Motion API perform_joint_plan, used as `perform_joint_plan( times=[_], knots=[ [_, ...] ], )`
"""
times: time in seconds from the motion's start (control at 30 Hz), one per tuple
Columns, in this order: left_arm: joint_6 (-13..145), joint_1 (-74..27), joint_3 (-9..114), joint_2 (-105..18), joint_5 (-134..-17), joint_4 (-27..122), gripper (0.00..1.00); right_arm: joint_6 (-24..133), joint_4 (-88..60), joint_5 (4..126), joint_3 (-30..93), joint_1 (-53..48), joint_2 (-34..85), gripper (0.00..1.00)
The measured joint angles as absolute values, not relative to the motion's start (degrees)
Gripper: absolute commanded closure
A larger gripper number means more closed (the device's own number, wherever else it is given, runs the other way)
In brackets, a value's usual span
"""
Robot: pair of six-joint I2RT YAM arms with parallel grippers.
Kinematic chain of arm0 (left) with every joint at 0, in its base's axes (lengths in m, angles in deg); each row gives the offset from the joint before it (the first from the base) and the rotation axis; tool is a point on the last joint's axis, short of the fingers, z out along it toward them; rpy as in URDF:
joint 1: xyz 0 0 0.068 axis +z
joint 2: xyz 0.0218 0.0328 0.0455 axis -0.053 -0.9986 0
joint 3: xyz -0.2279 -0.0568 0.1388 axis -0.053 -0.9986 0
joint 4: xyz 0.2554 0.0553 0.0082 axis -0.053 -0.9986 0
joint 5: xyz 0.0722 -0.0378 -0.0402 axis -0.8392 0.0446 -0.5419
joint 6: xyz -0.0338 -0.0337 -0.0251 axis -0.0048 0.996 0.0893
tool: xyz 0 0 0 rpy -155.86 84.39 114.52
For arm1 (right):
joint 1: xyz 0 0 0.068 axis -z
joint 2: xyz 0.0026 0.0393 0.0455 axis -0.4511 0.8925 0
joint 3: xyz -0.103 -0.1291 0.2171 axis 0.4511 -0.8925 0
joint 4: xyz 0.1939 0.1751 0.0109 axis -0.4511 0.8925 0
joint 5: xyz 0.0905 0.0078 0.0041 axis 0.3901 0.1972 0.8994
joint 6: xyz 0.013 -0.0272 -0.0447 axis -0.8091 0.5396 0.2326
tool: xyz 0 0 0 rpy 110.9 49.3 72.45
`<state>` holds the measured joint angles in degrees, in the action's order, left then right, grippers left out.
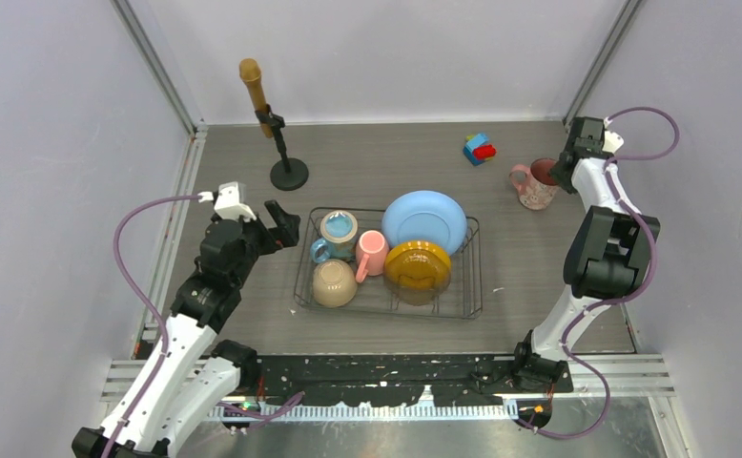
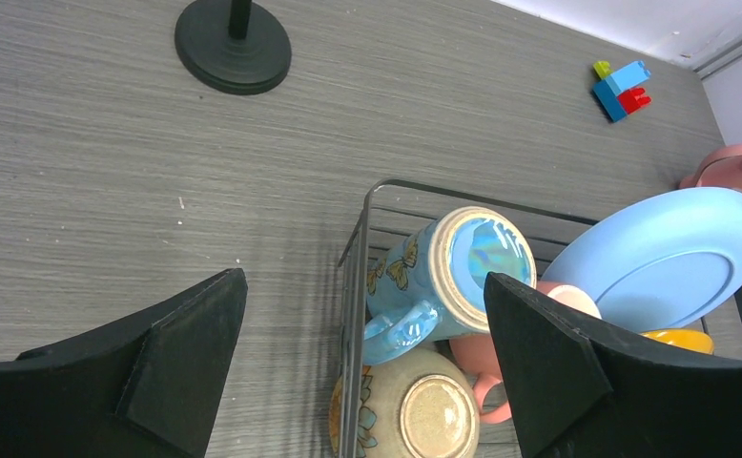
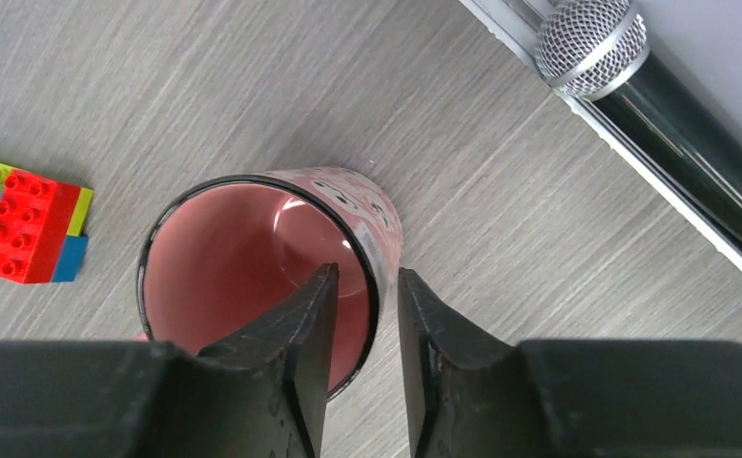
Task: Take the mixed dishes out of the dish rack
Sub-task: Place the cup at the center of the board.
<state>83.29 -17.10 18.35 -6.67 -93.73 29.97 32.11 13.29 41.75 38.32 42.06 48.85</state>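
The dark wire dish rack (image 1: pixel 472 286) sits mid-table and also shows in the left wrist view (image 2: pixel 443 189). It holds a light-blue plate (image 1: pixel 424 219), a yellow plate (image 1: pixel 417 264), a beige bowl (image 1: pixel 334 282) upside down, a blue mug (image 1: pixel 337 234) and a plain pink mug (image 1: pixel 371 253). My left gripper (image 1: pixel 286 221) is open and empty just left of the rack, over its left rim (image 2: pixel 365 277). The speckled pink mug (image 1: pixel 536 184) stands upright on the table at the far right. My right gripper (image 3: pixel 368 272) straddles its wall (image 3: pixel 243 267), slightly open, one finger inside.
A black stand (image 1: pixel 288 174) with a brown microphone (image 1: pixel 253 81) stands behind the rack on the left. A red-blue toy block (image 1: pixel 479 148) lies left of the speckled mug. A silver microphone (image 3: pixel 591 43) lies along the right wall rail.
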Motion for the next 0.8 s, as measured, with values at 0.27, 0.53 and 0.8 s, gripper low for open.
perform_joint_plan(
  times=[0.27,0.53,0.8],
  knots=[
    [83.29,-17.1,18.35,-7.44,-91.8,29.97,0.0,31.76,11.5,42.75,38.27,42.04,48.08,0.01],
    [82.92,-17.1,18.18,-7.59,-87.13,30.35,0.01,32.61,12.37,44.78,37.07,41.6,38.14,0.0],
    [82.24,-17.1,17.98,-11.09,-77.6,32.18,0.0,41.57,7.98,49.88,32.68,26.56,21.94,0.0]
  ],
)
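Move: The pink cup is already standing on the board at the right hand, its rim between the part-open fingers: its middle lies about 2 cm ahead, 4 cm left and 4 cm below. The toy blocks are some 14 cm ahead and 18 cm left, the blue plate roughly 10 cm back and 37 cm left. For the left hand the cup is about 17 cm ahead and 68 cm right; the blue mug lies about 5 cm ahead, 12 cm right and 13 cm below. The pink cup's rim is let go as the right fingers, already partly apart, spread fully. That hand then climbs about 17 cm and swings some 14 cm left, away from the cup, its fingers tilting up and turning counter-clockwise. The open left hand drifts about 5 cm right towards the blue mug in the rack, turning some 15 degrees clockwise. ##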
